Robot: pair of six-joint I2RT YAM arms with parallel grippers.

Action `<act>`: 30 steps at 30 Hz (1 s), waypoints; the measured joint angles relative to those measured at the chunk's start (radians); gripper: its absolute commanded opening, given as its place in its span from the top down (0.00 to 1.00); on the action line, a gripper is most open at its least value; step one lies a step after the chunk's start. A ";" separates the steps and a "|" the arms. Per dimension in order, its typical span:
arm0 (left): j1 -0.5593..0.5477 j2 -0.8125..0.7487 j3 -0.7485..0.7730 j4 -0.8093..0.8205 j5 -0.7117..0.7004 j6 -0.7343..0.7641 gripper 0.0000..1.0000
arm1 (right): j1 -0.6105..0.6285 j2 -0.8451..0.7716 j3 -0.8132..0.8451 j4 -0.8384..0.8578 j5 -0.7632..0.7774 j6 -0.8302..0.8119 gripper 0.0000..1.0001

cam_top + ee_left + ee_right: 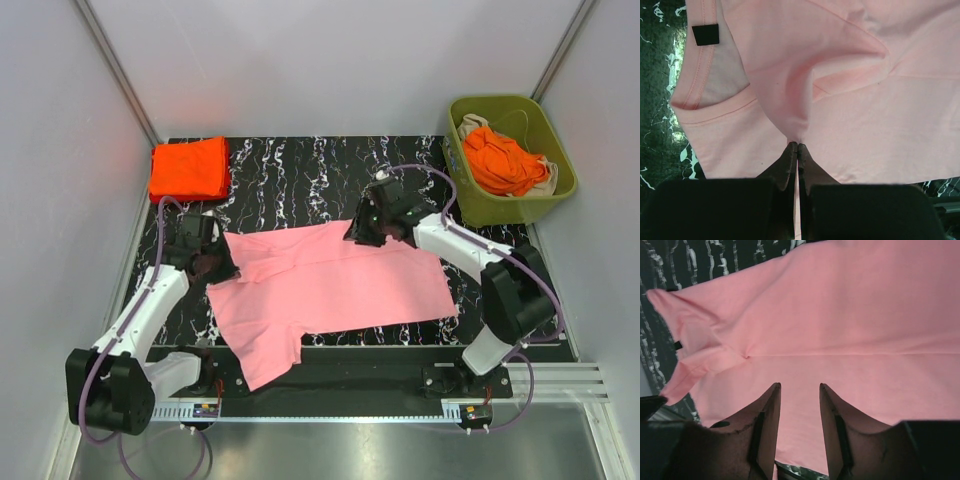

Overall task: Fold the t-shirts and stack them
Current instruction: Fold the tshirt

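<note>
A light pink t-shirt (340,285) lies spread on the black marbled mat (300,170), one sleeve hanging over the near edge. My left gripper (216,264) is shut on a pinch of its cloth beside the neckline. In the left wrist view the pink t-shirt (850,100) bunches up from the closed left gripper (798,145), with the dark neck label (705,34) at upper left. My right gripper (365,232) hovers at the shirt's far edge. The right wrist view shows this right gripper (800,386) open over flat pink cloth (840,325), nothing between the fingers.
A folded orange-red t-shirt (188,168) sits at the mat's far left corner. An olive-green bin (500,210) at the far right holds crumpled orange-red t-shirts (505,163). Grey walls close in on both sides and at the back.
</note>
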 measured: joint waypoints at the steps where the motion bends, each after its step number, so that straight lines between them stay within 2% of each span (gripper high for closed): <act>1: 0.000 -0.006 0.000 0.001 0.001 -0.006 1.00 | 0.022 0.000 -0.018 0.037 -0.002 0.030 0.55; 6: 0.000 -0.016 0.001 0.005 0.029 -0.036 1.00 | 0.138 0.009 -0.171 0.248 0.002 0.222 0.52; 12: 0.000 -0.040 -0.018 0.021 0.045 -0.083 1.00 | 0.253 0.167 -0.132 0.365 0.007 0.334 0.53; 17: -0.031 -0.135 -0.099 0.058 0.053 -0.159 1.00 | 0.265 0.191 -0.118 0.382 0.007 0.354 0.53; 27: -0.102 -0.146 -0.156 0.119 0.048 -0.260 1.00 | 0.265 0.187 -0.104 0.411 0.011 0.353 0.54; 30: -0.151 -0.142 -0.174 0.138 0.048 -0.280 0.93 | 0.265 0.187 -0.104 0.411 0.012 0.353 0.55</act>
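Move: The left hand already holds the end of the pink shirt's far sleeve. The inner corner of the sleeve's fold lies about 14 cm to its right, 3 cm ahead and 6 cm below; the near sleeve lies roughly 22 cm back and 5 cm right, the red folded stack some 28 cm ahead and 14 cm left. From the empty right hand, that fold corner is about 14 cm left, 6 cm back and 8 cm below, and the held sleeve end about 29 cm left and 10 cm back. Sweeping left over the shirt about 12 cm while sinking and drawing back some 5 cm each, the right hand heads for the inner fold corner, lifts slightly, then stops there with fingers still apart. The left hand keeps its pinch and carries the sleeve end about 5 cm right and a little back over the shirt's body, rising slightly before sinking and rolling its left side down some 10 degrees. ##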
